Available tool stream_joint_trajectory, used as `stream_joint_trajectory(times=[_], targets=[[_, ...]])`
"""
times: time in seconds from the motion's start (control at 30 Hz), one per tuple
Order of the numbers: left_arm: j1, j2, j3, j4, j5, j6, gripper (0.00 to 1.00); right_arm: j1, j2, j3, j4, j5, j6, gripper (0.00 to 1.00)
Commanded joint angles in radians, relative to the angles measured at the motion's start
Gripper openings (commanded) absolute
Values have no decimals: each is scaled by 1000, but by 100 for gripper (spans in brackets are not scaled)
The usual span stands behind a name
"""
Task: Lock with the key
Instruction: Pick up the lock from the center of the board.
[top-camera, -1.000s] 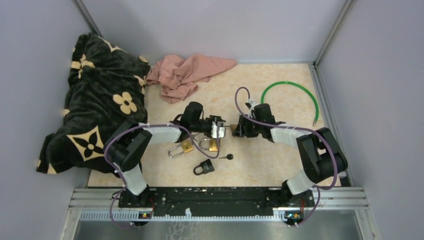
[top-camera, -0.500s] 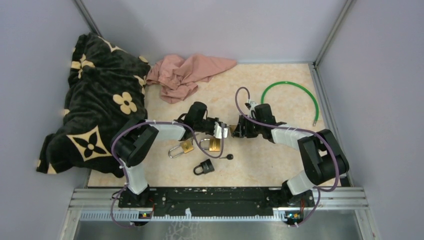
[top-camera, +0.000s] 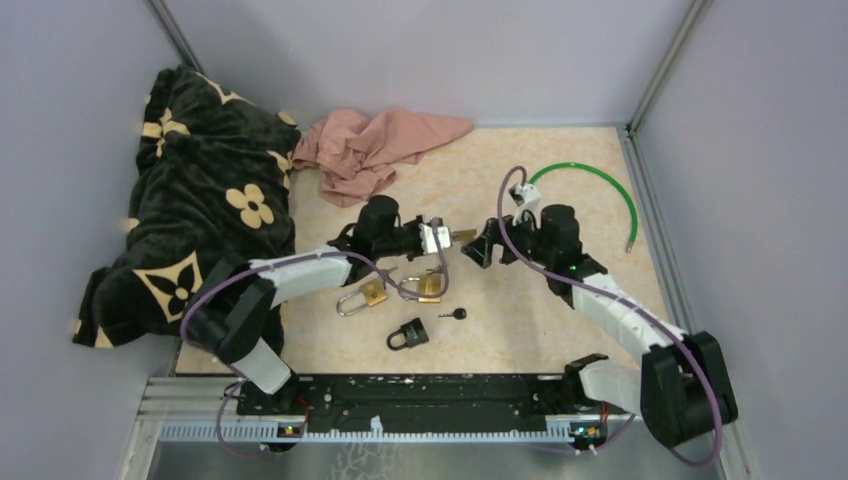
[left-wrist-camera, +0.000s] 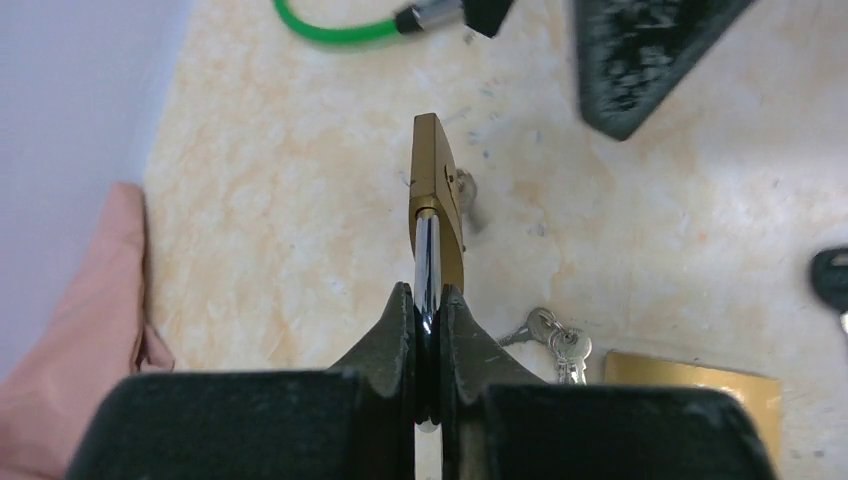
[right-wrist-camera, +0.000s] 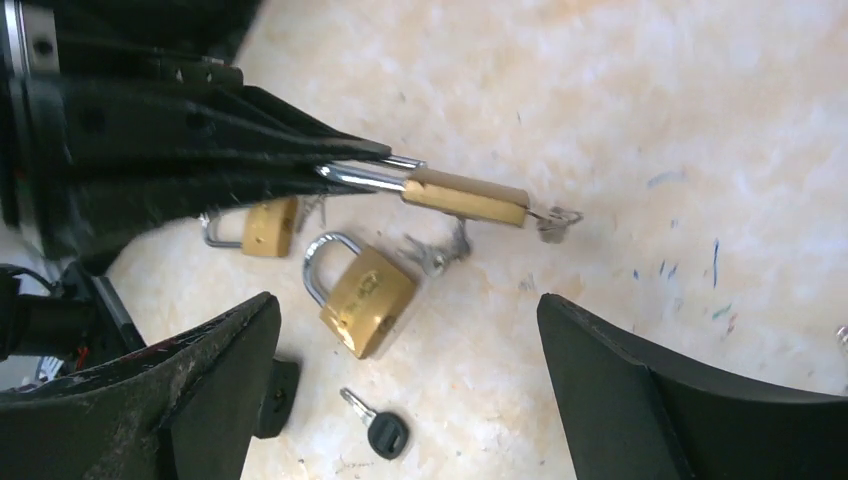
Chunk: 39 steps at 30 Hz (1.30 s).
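My left gripper (left-wrist-camera: 427, 300) is shut on the steel shackle of a brass padlock (left-wrist-camera: 435, 190), holding it above the table. A small key (right-wrist-camera: 555, 222) sticks out of the bottom of this padlock (right-wrist-camera: 465, 197). In the top view the padlock (top-camera: 462, 237) points from the left gripper (top-camera: 440, 238) toward my right gripper (top-camera: 482, 250). The right gripper (right-wrist-camera: 408, 335) is wide open with nothing in it, a short way off the key end.
On the table below lie a brass padlock (right-wrist-camera: 365, 295), a smaller brass padlock (right-wrist-camera: 265, 228), a bunch of keys (left-wrist-camera: 555, 335), a black-headed key (right-wrist-camera: 380, 430) and a black padlock (top-camera: 408, 334). A green cable (top-camera: 590, 180) lies far right. A pink cloth (top-camera: 375, 150) and a dark flowered blanket (top-camera: 190, 220) lie at left.
The left gripper has shut on the padlock's shackle and drawn it up and slightly back. The right gripper has let go, opened wide and moved up.
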Motion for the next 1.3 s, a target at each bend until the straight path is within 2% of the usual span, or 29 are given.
stream_joint_trajectory(times=[0.0, 0.1, 0.2, 0.3, 0.4, 0.47, 0.57, 0.67, 0.77, 0.97, 1.03, 1.07, 1.17, 1.23, 1.27], targets=[[2, -226, 17, -9, 57, -345, 0, -25, -167, -81, 265, -147, -41, 98], [26, -336, 2, -54, 117, -555, 0, -32, -253, -129, 390, -225, -64, 98], [70, -431, -38, -26, 228, -731, 0, -50, -299, -142, 446, -323, -90, 98], [84, -526, -116, 66, 303, -864, 0, -55, -289, -122, 494, -446, -67, 98], [85, -608, -204, 185, 353, -964, 0, -50, -238, -114, 605, -548, 24, 96], [84, -653, -248, 244, 356, -1008, 0, -8, -193, -83, 592, -557, 50, 93], [85, -700, -292, 272, 356, -1043, 0, 147, -154, -11, 406, -492, -91, 91], [87, -734, -318, 269, 361, -1054, 0, 262, -141, 12, 383, -435, -152, 89], [90, -763, -339, 263, 367, -1057, 0, 265, -120, 9, 458, -430, -61, 74], [104, -808, -363, 265, 364, -1075, 0, 267, -90, -20, 516, -428, 14, 70], [105, -812, -365, 267, 371, -1075, 0, 267, -80, -28, 566, -436, 57, 61], [105, -811, -367, 267, 373, -1075, 0, 267, -76, -31, 592, -436, 77, 47], [105, -807, -369, 270, 377, -1078, 0, 276, -72, -26, 605, -423, 87, 22], [105, -805, -370, 279, 378, -1089, 0, 292, -72, -14, 574, -416, 62, 0], [105, -804, -371, 287, 377, -1096, 0, 295, -70, -12, 564, -413, 57, 0]])
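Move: The left gripper already holds the brass lock by its shackle, the body about 4 cm to its right, 1 cm ahead and 2 cm lower. From the open right gripper that body is roughly 5 cm ahead, 4 cm left and 4 cm below. On the board, 7 to 8 cm below the left gripper, a lying brass lock is about 6 cm back and 4 cm left, and the black key some 11 cm back and 1 cm right. Keep the left gripper shut on the shackle and carry the lock up and back, about 15 cm each, easing left and tilting until the fingers point level to the right. Raise the right gripper up and back too, then swing it left, turning some 50 degrees to face the left one, and close its fingers on the lock body. ##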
